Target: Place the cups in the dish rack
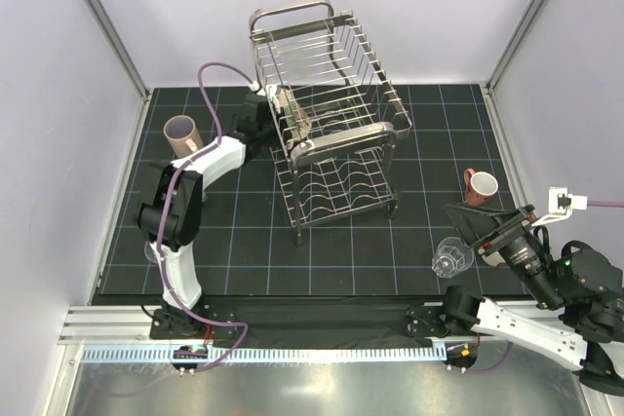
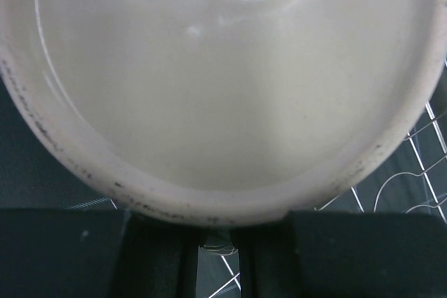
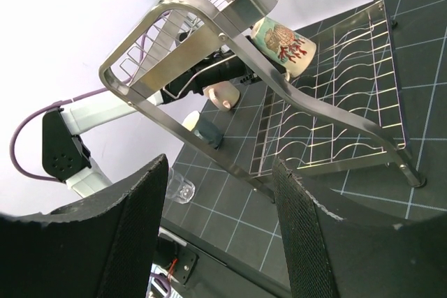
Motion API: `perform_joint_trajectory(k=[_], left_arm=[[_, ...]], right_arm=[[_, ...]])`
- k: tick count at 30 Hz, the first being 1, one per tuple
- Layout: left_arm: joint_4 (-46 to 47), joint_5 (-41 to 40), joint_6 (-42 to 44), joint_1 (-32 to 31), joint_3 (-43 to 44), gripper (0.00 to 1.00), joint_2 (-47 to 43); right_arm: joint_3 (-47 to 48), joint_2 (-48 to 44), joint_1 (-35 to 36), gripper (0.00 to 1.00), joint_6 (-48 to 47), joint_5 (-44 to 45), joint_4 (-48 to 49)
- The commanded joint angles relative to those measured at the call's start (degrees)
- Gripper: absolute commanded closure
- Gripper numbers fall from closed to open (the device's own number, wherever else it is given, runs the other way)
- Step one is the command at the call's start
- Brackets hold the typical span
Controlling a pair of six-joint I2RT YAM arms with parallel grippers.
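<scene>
The dish rack (image 1: 336,119) stands at the middle back of the mat. My left gripper (image 1: 275,104) reaches into its left end, shut on the handle of a cream mug (image 2: 223,82) that fills the left wrist view above the fingers (image 2: 77,256). In the right wrist view this mug (image 3: 283,43) has a printed side and is held tilted over the lower tier. My right gripper (image 3: 220,162) hangs open and empty at the near right. A clear tumbler (image 1: 453,258) lies close to it, and a red-brown mug (image 1: 481,185) stands behind.
A brownish mug (image 1: 182,133) stands at the far left of the mat. A second clear tumbler (image 3: 180,190) sits by the left arm's base. A dark teal mug (image 3: 208,134) stands on the mat near the rack's left foot. Walls enclose the mat.
</scene>
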Motion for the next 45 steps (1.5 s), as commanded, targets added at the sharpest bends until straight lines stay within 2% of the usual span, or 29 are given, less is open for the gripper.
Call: perform_joint_trajectory(k=[1, 6, 8, 15, 18, 29, 33, 36, 45], left_arm=[[11.6, -5.1, 2.4, -0.2, -0.2, 1.00, -2.4], [10.4, -7.3, 2.9, -0.5, 0.1, 0.98, -1.7], [10.1, -7.5, 2.6, -0.5, 0.1, 0.86, -1.5], [10.7, -6.7, 1.7, -0.5, -0.6, 0.73, -1.1], [10.9, -6.3, 1.2, -0.5, -0.7, 0.58, -1.1], [12.7, -6.3, 0.2, -0.5, -3.4, 0.46, -3.0], [15.9, -6.8, -0.4, -0.4, -8.6, 0.33, -5.9], [17.3, -6.4, -0.9, -0.1, -10.7, 0.29, -7.6], [17.5, -5.8, -3.2, 0.4, -15.7, 0.28, -13.6]], right_arm=[[-0.2, 0.6, 0.1, 0.37, 0.5, 1.1, 0.0], [-0.3, 1.3, 0.0, 0.37, 0.6, 0.7, 0.2], [-0.7, 1.1, 0.1, 0.37, 0.7, 0.8, 0.3], [-1.3, 0.5, 0.1, 0.37, 1.1, 0.9, 0.0], [-1.2, 0.4, 0.0, 0.37, 1.2, 0.9, -0.3], [-1.1, 0.4, 0.0, 0.37, 1.2, 1.1, -0.8], [-1.2, 0.1, 0.1, 0.37, 1.5, 1.0, -0.9], [-1.3, 0.2, 0.1, 0.37, 1.5, 0.7, -1.0], [-2.2, -0.3, 0.1, 0.37, 2.4, 0.7, -1.7]])
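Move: The shell cup is already inside the rack, held tilted by its handle, mouth facing the left hand; its middle is about 5 cm ahead of that hand, 4 cm right and roughly level. It is bound for the lower tier's wires, some 6 cm below its middle. The beige mug stands about 22 cm left and 1 cm ahead of the hand, the teal cup 22 cm left and 9 cm back, both some 8 cm lower. From the right hand the shell cup is about 40 cm ahead, 29 cm left and 24 cm lower. The shell cup's handle is let go over the lower tier: the left hand creeps forward a centimetre or two while its fingers spread from nearly shut to well open. It then backs away from the cup and to the left, about 4 cm in all, dipping a little before rising some 3 cm, fingertips tipping up slightly. ##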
